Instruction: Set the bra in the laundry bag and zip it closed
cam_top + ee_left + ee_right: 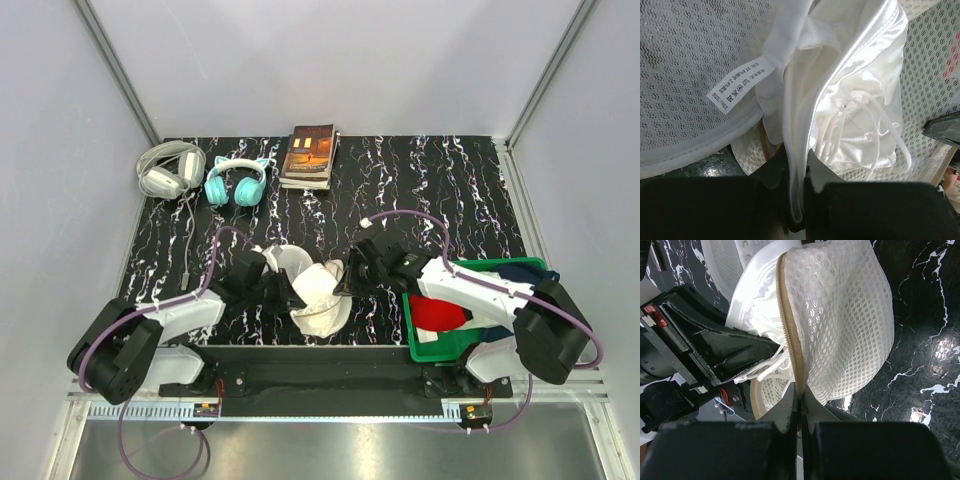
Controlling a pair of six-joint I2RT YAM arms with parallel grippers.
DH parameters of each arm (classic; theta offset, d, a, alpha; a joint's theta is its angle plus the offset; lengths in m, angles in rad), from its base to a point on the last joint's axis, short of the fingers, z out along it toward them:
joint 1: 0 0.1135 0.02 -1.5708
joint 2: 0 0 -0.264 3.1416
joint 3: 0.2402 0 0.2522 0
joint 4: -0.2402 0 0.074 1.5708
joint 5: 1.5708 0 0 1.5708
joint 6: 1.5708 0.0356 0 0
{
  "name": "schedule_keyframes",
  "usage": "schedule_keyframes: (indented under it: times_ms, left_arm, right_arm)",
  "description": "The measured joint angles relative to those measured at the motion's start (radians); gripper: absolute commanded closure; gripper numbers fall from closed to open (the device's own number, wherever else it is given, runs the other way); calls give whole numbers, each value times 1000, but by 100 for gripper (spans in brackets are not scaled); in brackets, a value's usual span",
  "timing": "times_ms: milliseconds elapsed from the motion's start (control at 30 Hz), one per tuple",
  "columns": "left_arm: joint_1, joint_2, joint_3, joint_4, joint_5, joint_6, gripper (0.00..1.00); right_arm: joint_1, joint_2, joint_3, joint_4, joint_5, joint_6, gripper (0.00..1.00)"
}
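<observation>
The laundry bag [322,300], cream-white mesh with a tan zip rim, lies open on the black marbled table between my two grippers. My right gripper [800,410] is shut on the bag's zip rim [790,340], and the mesh dome [840,315] bulges to its right. The bra [860,100], glossy white with thin straps, sits inside the mesh [690,60]. A white size label [740,85] hangs from its cloth. My left gripper [796,200] is shut on a white fold of the bra's edge. In the right wrist view that gripper's black finger [715,350] reaches into the bag's mouth.
A green bin [415,340] under the right arm holds a red cloth [435,312] and a dark blue cloth [515,270]. At the back left lie white-grey headphones [168,170], teal cat-ear headphones [237,183] and a book [310,155].
</observation>
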State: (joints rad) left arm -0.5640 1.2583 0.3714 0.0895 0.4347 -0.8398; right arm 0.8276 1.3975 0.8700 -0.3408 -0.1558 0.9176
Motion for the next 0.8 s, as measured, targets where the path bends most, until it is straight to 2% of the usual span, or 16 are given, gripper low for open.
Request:
schedule_keyframes:
  times_ms: [33, 100, 133, 300, 333, 367, 667, 733, 767, 800]
  left_arm:
    - [0, -1, 0, -3, -4, 1, 55]
    - [-1, -12, 0, -23, -17, 5, 45]
    - [-1, -26, 1, -43, -27, 5, 33]
    - [-1, -163, 29, -182, -104, 21, 23]
    - [-1, -184, 36, -201, -113, 25, 16]
    - [0, -206, 46, -227, -127, 28, 1]
    - [70, -312, 90, -459, -193, 39, 2]
    - [118, -356, 94, -519, -229, 38, 2]
    - [143, -381, 94, -541, -251, 38, 2]
    - [169, -404, 95, -561, -270, 34, 3]
  right_arm:
    - [0, -3, -3, -1, 0, 0, 100]
    - [0, -5, -6, -1, 0, 0, 100]
    - [0, -5, -6, -1, 0, -1, 100]
    - [0, -5, -6, -3, 0, -8, 100]
    - [0, -5, -6, -3, 0, -9, 100]
    - [0, -5, -6, -5, 0, -12, 100]
    - [0, -5, -6, -8, -1, -44, 99]
    - [0, -5, -6, -13, -1, -55, 93]
    - [0, -6, -6, -18, 0, -62, 86]
    - [0, -6, -6, -23, -1, -68, 85]
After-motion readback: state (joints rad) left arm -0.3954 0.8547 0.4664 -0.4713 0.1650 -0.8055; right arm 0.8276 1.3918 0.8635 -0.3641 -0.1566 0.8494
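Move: Down in the laundry bag, the left hand still pinches an edge of the bra. The bag's pouch has its middle about 4 cm to the hand's right and 1 cm ahead, the bra's middle 4 cm right and 3 cm ahead. The bag's round lid lies some 9 cm ahead and 2 cm left. From the right hand, shut on the zip edge, the pouch middle is roughly 4 cm left, 2 cm back and 6 cm below. Opening its fingers wide, the left hand lets go of the bra, lifts about 3.5 cm out of the pouch, then swings some 6 cm to its left, away from the bag, turning counter-clockwise by about 15 degrees with its left side rising. The right hand stays almost in place and keeps its pinch on the zip edge. ##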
